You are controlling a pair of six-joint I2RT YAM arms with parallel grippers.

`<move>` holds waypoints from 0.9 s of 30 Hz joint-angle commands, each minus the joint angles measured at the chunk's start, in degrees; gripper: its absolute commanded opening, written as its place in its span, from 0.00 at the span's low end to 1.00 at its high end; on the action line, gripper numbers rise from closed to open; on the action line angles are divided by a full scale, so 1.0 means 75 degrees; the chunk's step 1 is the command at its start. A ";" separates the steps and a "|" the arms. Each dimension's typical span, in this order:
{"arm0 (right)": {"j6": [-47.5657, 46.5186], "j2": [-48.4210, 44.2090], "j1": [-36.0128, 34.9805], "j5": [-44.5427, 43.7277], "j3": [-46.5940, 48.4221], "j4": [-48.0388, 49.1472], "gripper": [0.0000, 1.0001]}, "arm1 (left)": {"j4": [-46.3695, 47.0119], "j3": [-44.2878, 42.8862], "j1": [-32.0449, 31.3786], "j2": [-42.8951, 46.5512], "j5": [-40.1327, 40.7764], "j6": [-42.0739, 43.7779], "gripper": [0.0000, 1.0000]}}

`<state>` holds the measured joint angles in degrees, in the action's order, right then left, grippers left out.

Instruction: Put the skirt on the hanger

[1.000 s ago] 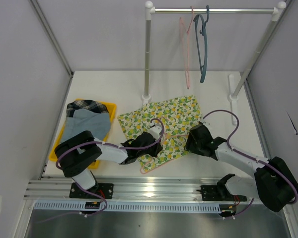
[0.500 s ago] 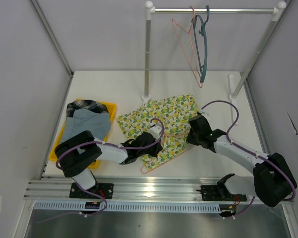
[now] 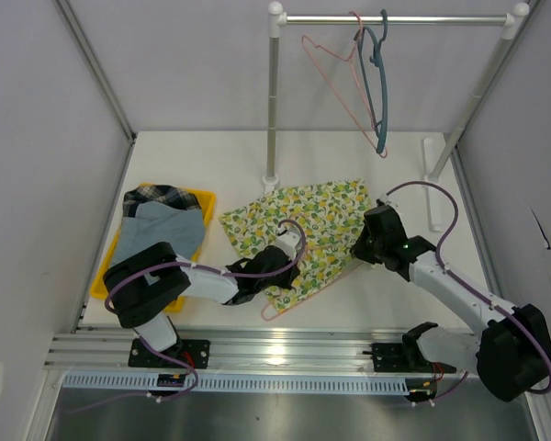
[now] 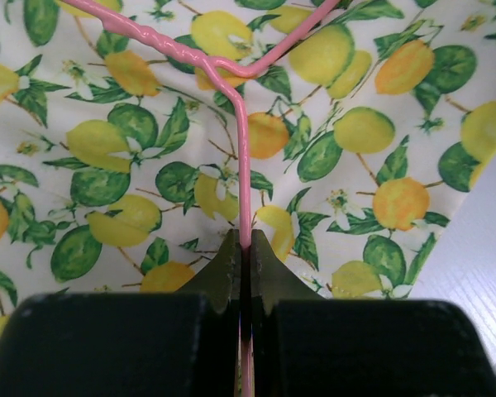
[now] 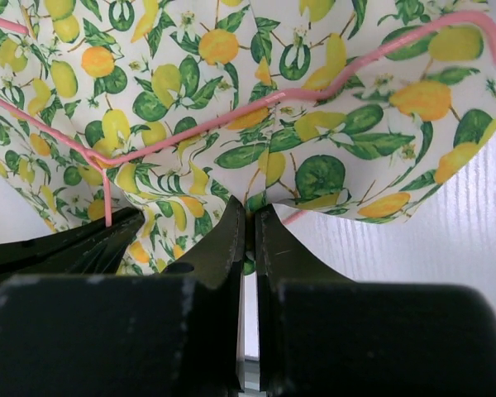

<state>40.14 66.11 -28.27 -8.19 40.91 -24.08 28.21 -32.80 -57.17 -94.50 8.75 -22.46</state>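
Note:
The lemon-print skirt (image 3: 317, 216) lies spread on the white table. A pink wire hanger (image 3: 277, 313) rests on it, one corner poking past the skirt's near edge. My left gripper (image 3: 277, 265) sits over the skirt's near part. In the left wrist view it (image 4: 245, 241) is shut on the hanger (image 4: 241, 149), whose straight wire runs between the jaws above the skirt (image 4: 116, 149). My right gripper (image 3: 357, 248) is at the skirt's right edge. Seen from the right wrist, it (image 5: 250, 211) is shut on a pinched fold of the skirt (image 5: 190, 74), with the hanger (image 5: 231, 116) lying across the cloth.
A clothes rack (image 3: 273, 101) stands at the back with a second pink hanger (image 3: 335, 87) and a blue-grey hanger (image 3: 378, 92) on its rail. A yellow tray (image 3: 99, 276) at the left holds a denim shirt (image 3: 161, 234) and a plaid shirt (image 3: 165, 196).
My right gripper closed on the skirt's right edge and lifted it. The pink hanger on the rail has turned. The left arm stayed put.

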 commanded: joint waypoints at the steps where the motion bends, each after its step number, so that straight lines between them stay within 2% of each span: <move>1: -0.0219 -0.0493 0.0416 0.0083 0.0253 -0.0199 0.00 | -0.0257 -0.0127 -0.0077 -0.0092 0.0799 0.0077 0.00; 6: -0.0278 -0.0822 0.0828 0.0634 0.0112 -0.0247 0.00 | -0.0339 -0.0104 -0.0089 -0.0091 0.1188 -0.0005 0.00; 19: -0.0383 -0.1150 0.0863 0.0529 -0.0742 -0.0680 0.00 | -0.1053 -0.0619 0.0040 0.0177 0.2371 -0.0181 0.00; 24: -0.0489 -0.1092 0.0875 0.0459 -0.1083 -0.0704 0.00 | -0.0972 -0.0771 0.0333 0.0424 0.2138 0.0017 0.00; 27: -0.0535 -0.0975 0.0992 0.0412 -0.1258 -0.0587 0.04 | -0.1030 -0.0877 0.0357 0.0424 0.2102 0.0123 0.00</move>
<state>37.47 58.67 -21.61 -3.75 32.40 -28.34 19.88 -36.73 -55.37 -93.76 21.82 -22.48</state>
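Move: The left gripper already grips the pink hanger's left shoulder beside the neck; the skirt's middle lies about 12 cm ahead and 3 cm to its right, just below it. The right gripper already pinches a lifted skirt corner: the middle of the hanger's bottom bar is some 12 cm to its left, 6 cm back and 7 cm down, and the skirt's middle is about 9 cm ahead, 14 cm left and 7 cm below. Keep the skirt corner pinched in the right gripper and lift it about 2 cm while easing it to the right, then draw it back, down and farther right over the hanger's bottom bar towards the table, about 5 cm down. Meanwhile slide the left gripper, still shut on the hanger, about 5 cm forward and left, turning it some 10 degrees counter-clockwise. ##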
